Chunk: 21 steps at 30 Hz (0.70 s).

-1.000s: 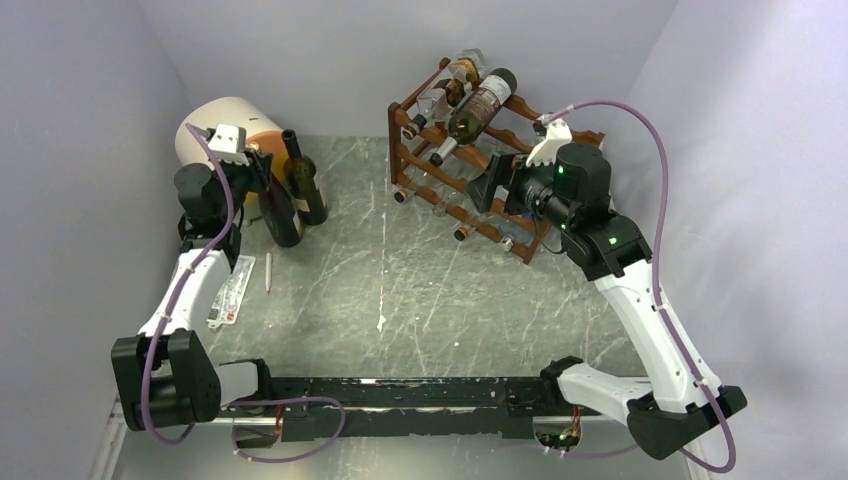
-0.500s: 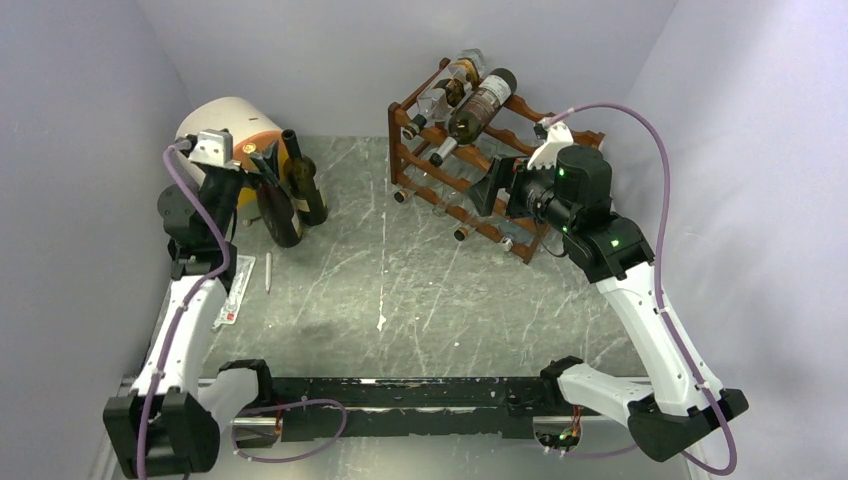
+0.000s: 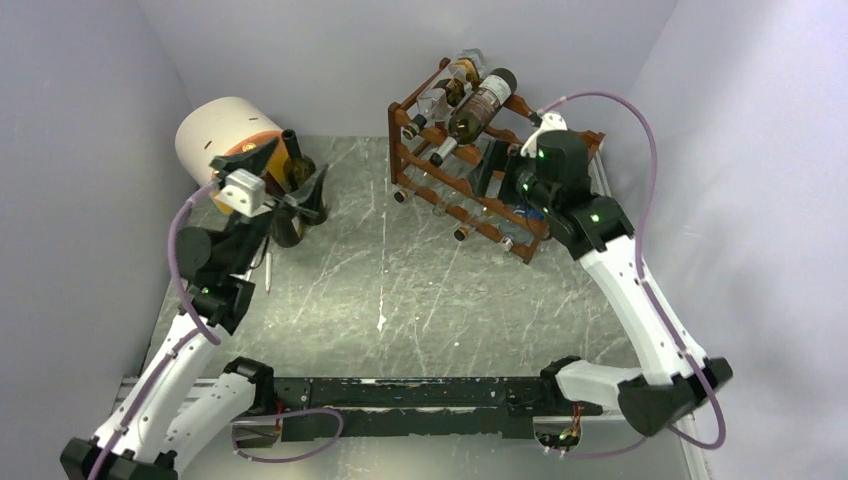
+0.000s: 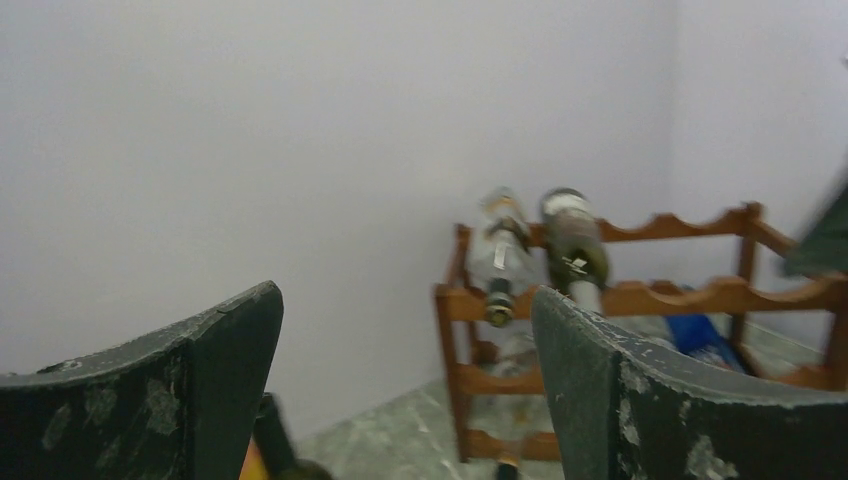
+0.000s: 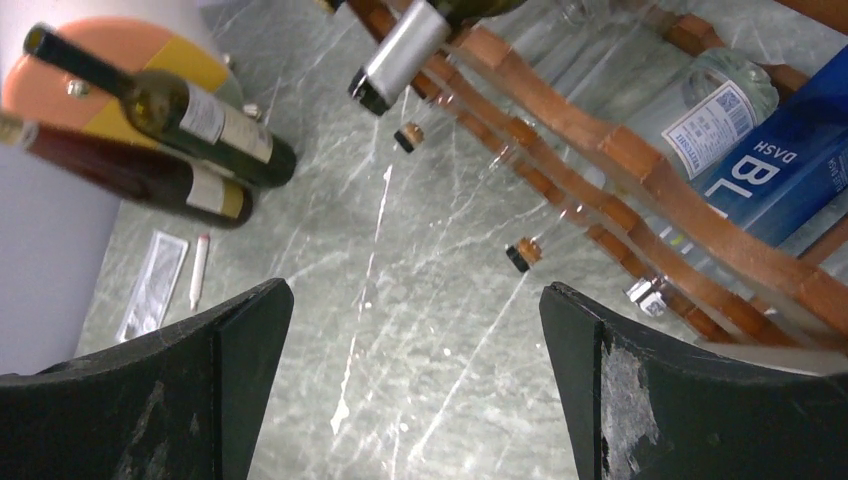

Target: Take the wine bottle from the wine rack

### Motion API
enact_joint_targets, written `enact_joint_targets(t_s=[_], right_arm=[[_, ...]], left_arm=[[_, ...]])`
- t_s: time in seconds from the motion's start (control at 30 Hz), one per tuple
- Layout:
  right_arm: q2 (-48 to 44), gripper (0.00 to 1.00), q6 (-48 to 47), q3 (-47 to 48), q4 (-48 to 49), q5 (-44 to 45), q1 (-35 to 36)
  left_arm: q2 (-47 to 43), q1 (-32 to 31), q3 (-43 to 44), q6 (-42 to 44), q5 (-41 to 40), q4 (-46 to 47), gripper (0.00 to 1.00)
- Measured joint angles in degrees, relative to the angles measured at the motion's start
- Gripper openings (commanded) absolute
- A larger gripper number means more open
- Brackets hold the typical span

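The reddish-brown wine rack (image 3: 430,165) stands at the back right, also in the left wrist view (image 4: 690,296) and right wrist view (image 5: 640,160). A dark wine bottle (image 3: 486,100) lies on its top tier beside a clear bottle (image 3: 447,90); its foil neck (image 5: 400,52) points out over the table. My right gripper (image 3: 495,165) hovers open at the rack's front, its fingers (image 5: 610,390) empty over bare table. My left gripper (image 3: 292,180) is open and empty, raised in front of two dark bottles (image 5: 190,115) standing at the left.
A white and orange cylinder (image 3: 225,130) lies in the back left corner. A pen (image 5: 198,265) and a flat packet (image 5: 155,280) lie near the left wall. Lower rack tiers hold a clear bottle (image 5: 705,105) and a blue box (image 5: 790,170). Walls close in on three sides.
My left gripper has opened, let go of a standing bottle, then lifted and swung toward the centre. My right gripper has edged further back along the rack.
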Motion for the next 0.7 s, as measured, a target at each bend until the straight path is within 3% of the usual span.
enact_joint_targets(t_s=[0.17,0.3,0.47,0.7], right_arm=[[8.13,1.00,5.03,5.38,3.52,3.13,-1.75],[12.52,1.00,10.73,5.86,10.73,0.11,-9.66],[19.78,1.00,18.03,6.40,19.32,-4.96,-19.28],[31.43,1.00,22.18,12.33,24.68,-10.29,-20.41]], left_arm=[[5.42,-7.34,0.00,-0.59,2.14,-0.74,0.92],[8.26,-11.06,-0.09,-0.92,3.17,-1.86,0.92],[9.49,-12.81,-0.13,-0.94,3.52,-1.31,0.93],[11.67,-12.83,-0.81,-0.11,3.34,-1.31,0.93]])
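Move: The wine bottle on the rack's top tier has its middle about 18 cm ahead of the right hand, 4 cm to its left and 6 cm below. The clear bottle lies beside it, some 22 cm ahead of that hand, 11 cm left and 6 cm below; the blue box is about 1 cm ahead, 15 cm right and 20 cm below. From the left hand, the wine bottle is roughly 22 cm ahead, 31 cm right and 14 cm below. Right hand, open, reaches 20 cm forward and right towards the bottle while the left swings right and down. ##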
